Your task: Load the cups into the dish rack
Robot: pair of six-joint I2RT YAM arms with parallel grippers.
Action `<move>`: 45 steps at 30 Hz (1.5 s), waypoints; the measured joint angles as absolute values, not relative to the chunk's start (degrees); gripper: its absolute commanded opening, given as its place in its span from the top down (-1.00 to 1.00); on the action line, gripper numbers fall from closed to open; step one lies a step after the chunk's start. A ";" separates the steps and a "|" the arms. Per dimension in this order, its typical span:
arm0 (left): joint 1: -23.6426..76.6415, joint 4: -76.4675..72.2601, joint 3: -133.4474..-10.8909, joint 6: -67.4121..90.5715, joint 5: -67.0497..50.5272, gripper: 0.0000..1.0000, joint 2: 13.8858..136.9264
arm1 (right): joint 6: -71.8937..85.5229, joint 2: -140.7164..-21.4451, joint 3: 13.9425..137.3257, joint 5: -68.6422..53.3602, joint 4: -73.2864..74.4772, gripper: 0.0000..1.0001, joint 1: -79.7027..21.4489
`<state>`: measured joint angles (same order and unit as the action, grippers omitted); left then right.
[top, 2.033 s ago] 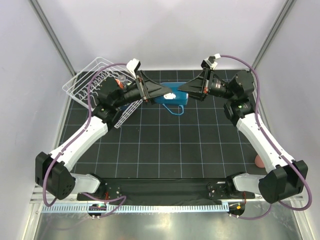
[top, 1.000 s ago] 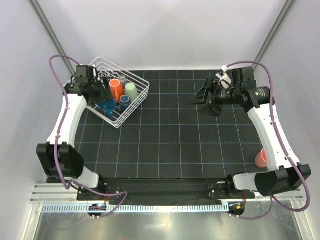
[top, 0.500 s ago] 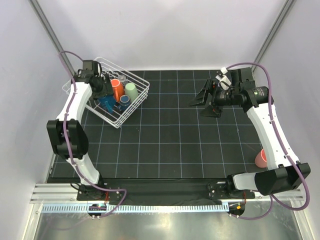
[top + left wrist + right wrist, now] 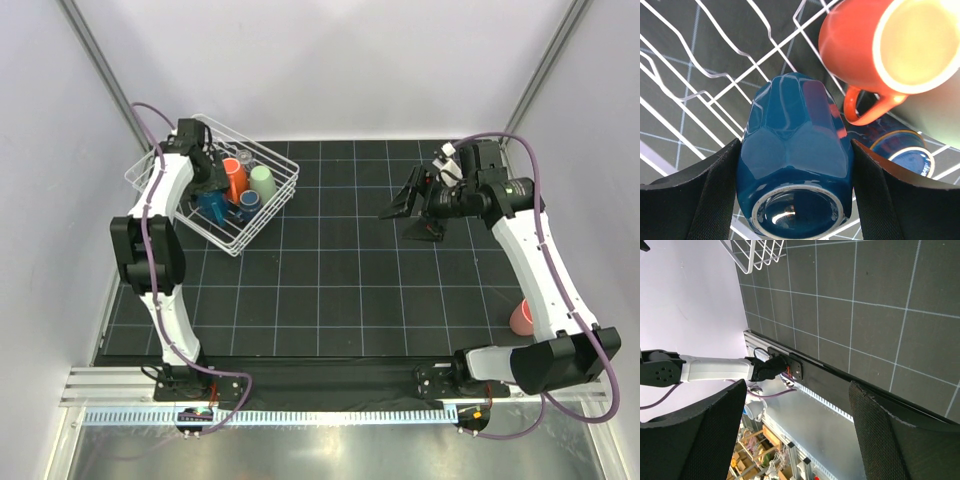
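The white wire dish rack stands at the far left of the mat. It holds an orange cup, a pale green cup and a dark blue mug. My left gripper reaches down into the rack and is shut on a blue faceted cup, bottom towards the camera, with a finger against each side. Beside it lie the orange cup and the dark blue mug. A pink cup sits at the mat's right edge. My right gripper hangs open and empty above the mat.
The rack's wires run close around the blue cup. The right wrist view looks down past its open gripper to the black grid mat and the left arm's base at the near edge.
The blue cup, earlier between both grippers at mid-table, is now in the rack with the left gripper. The left arm's elbow has swung in toward the rack. The right gripper has moved lower and opened.
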<state>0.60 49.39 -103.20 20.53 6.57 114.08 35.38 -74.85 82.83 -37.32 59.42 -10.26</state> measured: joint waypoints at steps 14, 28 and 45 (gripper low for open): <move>0.62 50.87 -104.66 20.99 7.51 0.06 118.48 | 34.00 -72.51 82.43 -33.39 62.26 -0.66 -10.26; 0.62 52.42 -106.04 21.63 7.49 -0.99 118.45 | 30.57 -73.19 83.99 -29.10 66.02 -0.67 -10.26; 4.43 49.36 -93.43 31.73 1.43 -1.00 89.34 | 32.58 -78.63 88.12 0.62 75.35 -0.63 -1.83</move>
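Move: My left hand holds the blue cup, and its spot in the dish rack is straight below, about 4 cm down. Next to that spot, slightly lower than my left hand, the orange cup stands some 8 cm ahead and 6 cm right, the small blue glass about 2 cm ahead and 9 cm right, the green cup 7 cm ahead and 12 cm right. My open right hand has the red cup roughly 10 cm back, 31 cm right and 23 cm below. With my left hand I lower the still-gripped blue cup straight down about 3 cm into the rack, hold briefly, open my fingers wide to let go, then rise some 15 cm clear and swing back and right off the rack, fingers tipping up and outward. My right hand, open throughout, drifts slowly, then sweeps about 14 cm right and 5 cm down towards the red cup, its fingers swinging to point steeply down. ##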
